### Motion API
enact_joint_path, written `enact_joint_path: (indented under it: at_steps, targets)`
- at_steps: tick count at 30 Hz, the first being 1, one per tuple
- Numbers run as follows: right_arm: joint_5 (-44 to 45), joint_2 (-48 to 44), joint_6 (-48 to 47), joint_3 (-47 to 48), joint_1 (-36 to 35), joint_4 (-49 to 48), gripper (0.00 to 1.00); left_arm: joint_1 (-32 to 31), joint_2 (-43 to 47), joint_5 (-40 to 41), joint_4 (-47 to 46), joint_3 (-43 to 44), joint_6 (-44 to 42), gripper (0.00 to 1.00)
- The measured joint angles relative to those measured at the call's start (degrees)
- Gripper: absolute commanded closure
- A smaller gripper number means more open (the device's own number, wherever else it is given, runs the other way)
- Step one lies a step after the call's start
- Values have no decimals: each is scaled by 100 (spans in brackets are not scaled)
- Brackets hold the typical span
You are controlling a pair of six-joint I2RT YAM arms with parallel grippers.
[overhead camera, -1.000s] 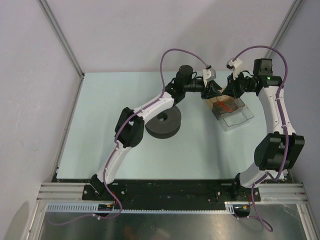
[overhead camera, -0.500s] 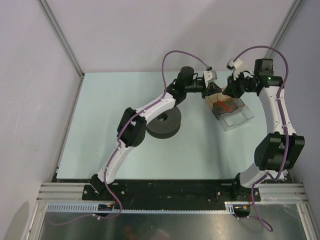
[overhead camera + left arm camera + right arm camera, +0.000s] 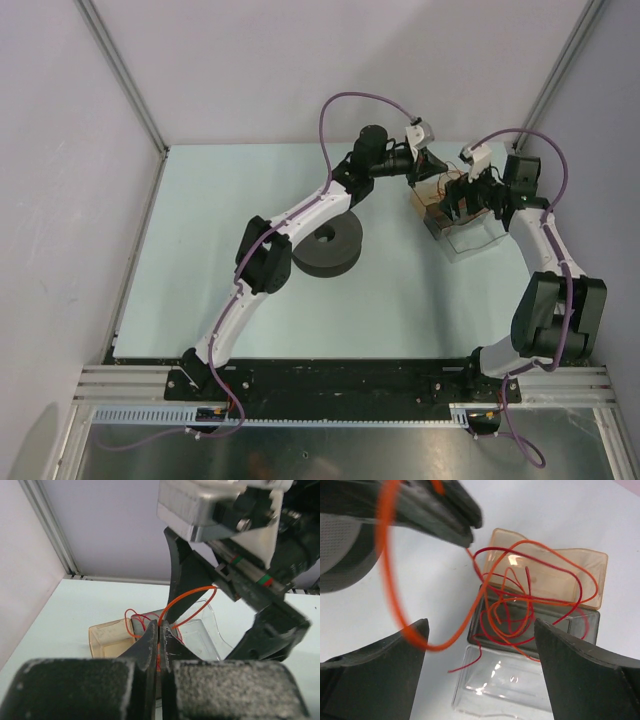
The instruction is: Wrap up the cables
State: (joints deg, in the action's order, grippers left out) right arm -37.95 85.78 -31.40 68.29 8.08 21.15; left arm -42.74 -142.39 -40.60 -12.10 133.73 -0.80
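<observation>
The cables (image 3: pixel 530 595) are thin red and orange wires tangled over a row of small trays: amber (image 3: pixel 592 565), dark (image 3: pixel 479 630) and clear (image 3: pixel 495 687). My left gripper (image 3: pixel 160 630) is shut on one orange cable (image 3: pixel 185 596), which loops up from its tips. In the right wrist view the same cable (image 3: pixel 390 580) arcs from the left gripper (image 3: pixel 462 530) past my right gripper's left finger. My right gripper (image 3: pixel 481 627) is open above the trays, with the tangle lying between and beyond its fingers. From above, the left gripper (image 3: pixel 430 162) is just behind the right gripper (image 3: pixel 455 198).
A black ring-shaped roll (image 3: pixel 327 247) lies on the table left of the trays (image 3: pixel 470 235), under the left forearm. Frame posts and walls close in the back corners. The two grippers are very close to each other.
The left gripper has shut on the orange cable and risen toward the back. The right gripper has opened, let go and dropped nearer over the trays.
</observation>
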Motion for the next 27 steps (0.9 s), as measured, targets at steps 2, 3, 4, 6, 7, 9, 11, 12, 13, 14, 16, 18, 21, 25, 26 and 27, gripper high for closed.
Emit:
enact_joint_path:
  at_steps: [2, 3, 4, 6, 7, 9, 11, 12, 13, 14, 16, 18, 21, 25, 26, 27]
  targets:
    - [98, 9, 201, -297, -13, -605, 16, 0, 0, -4, -4, 0, 138, 100]
    - [151, 31, 271, -400, -28, -879, 19, 0, 0, -4, -17, 0, 197, 100]
    - [190, 76, 321, -463, -46, -1132, 23, 0, 0, -7, -33, 0, 251, 100]
    - [262, 223, 385, -485, -92, -1580, 34, 0, 0, -7, -72, 0, 396, 100]
    - [289, 310, 404, -485, -111, -1775, 38, 2, 0, -7, -81, 0, 463, 100]
    - [341, 483, 452, -490, -131, -2085, 48, 13, 0, -9, -122, 0, 608, 100]
    - [402, 636, 472, -514, -149, -2323, 55, 26, 2, -17, -173, 0, 743, 100]
    - [435, 719, 474, -535, -149, -2428, 56, 35, 2, -26, -199, 0, 815, 100]
    - [463, 796, 463, -560, -146, -2503, 58, 46, 2, -31, -227, 0, 894, 100]
    - [479, 872, 450, -573, -142, -2557, 59, 55, 4, -33, -249, 0, 973, 100]
    - [516, 1014, 428, -595, -120, -2643, 62, 81, 15, -31, -280, 0, 1134, 100]
    - [557, 1113, 380, -605, -90, -2669, 63, 114, 33, -28, -299, 0, 1255, 100]
    - [610, 1211, 313, -625, -37, -2677, 65, 168, 127, -31, -341, 0, 1429, 100]
    - [669, 1351, 201, -625, 22, -2651, 66, 262, 420, -46, -385, 0, 1620, 100]
    - [675, 1388, 173, -625, 33, -2629, 65, 284, 498, -50, -409, 0, 1659, 100]
    - [686, 1416, 133, -625, 46, -2594, 65, 313, 605, -52, -426, 0, 1725, 100]
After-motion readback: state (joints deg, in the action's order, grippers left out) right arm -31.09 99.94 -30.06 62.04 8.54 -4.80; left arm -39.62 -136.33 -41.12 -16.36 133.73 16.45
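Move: The right gripper's aim, the orange and red cable bundle in the grey bin, lies about 12 cm ahead of it, 5 cm to its right and some 15 cm below. The tan bin stands about 6 cm farther out than the bundle and 4 cm to the left of it; the clear bin is 9 cm nearer and 5 cm to the right of the bundle. From the left gripper, already pinching an orange cable, the bundle lies about 10 cm ahead, 8 cm right and 23 cm below. Reach the right gripper forward about 6 cm over the grey bin, then sink it about 8 cm towards the cable bundle while drifting slightly right, narrowing its wide-open fingers to roughly a third as it goes. Keep the left gripper shut on the orange cable, tilt it some 10 degrees almost in place, then lift it away from the bins, drifting a little left. ##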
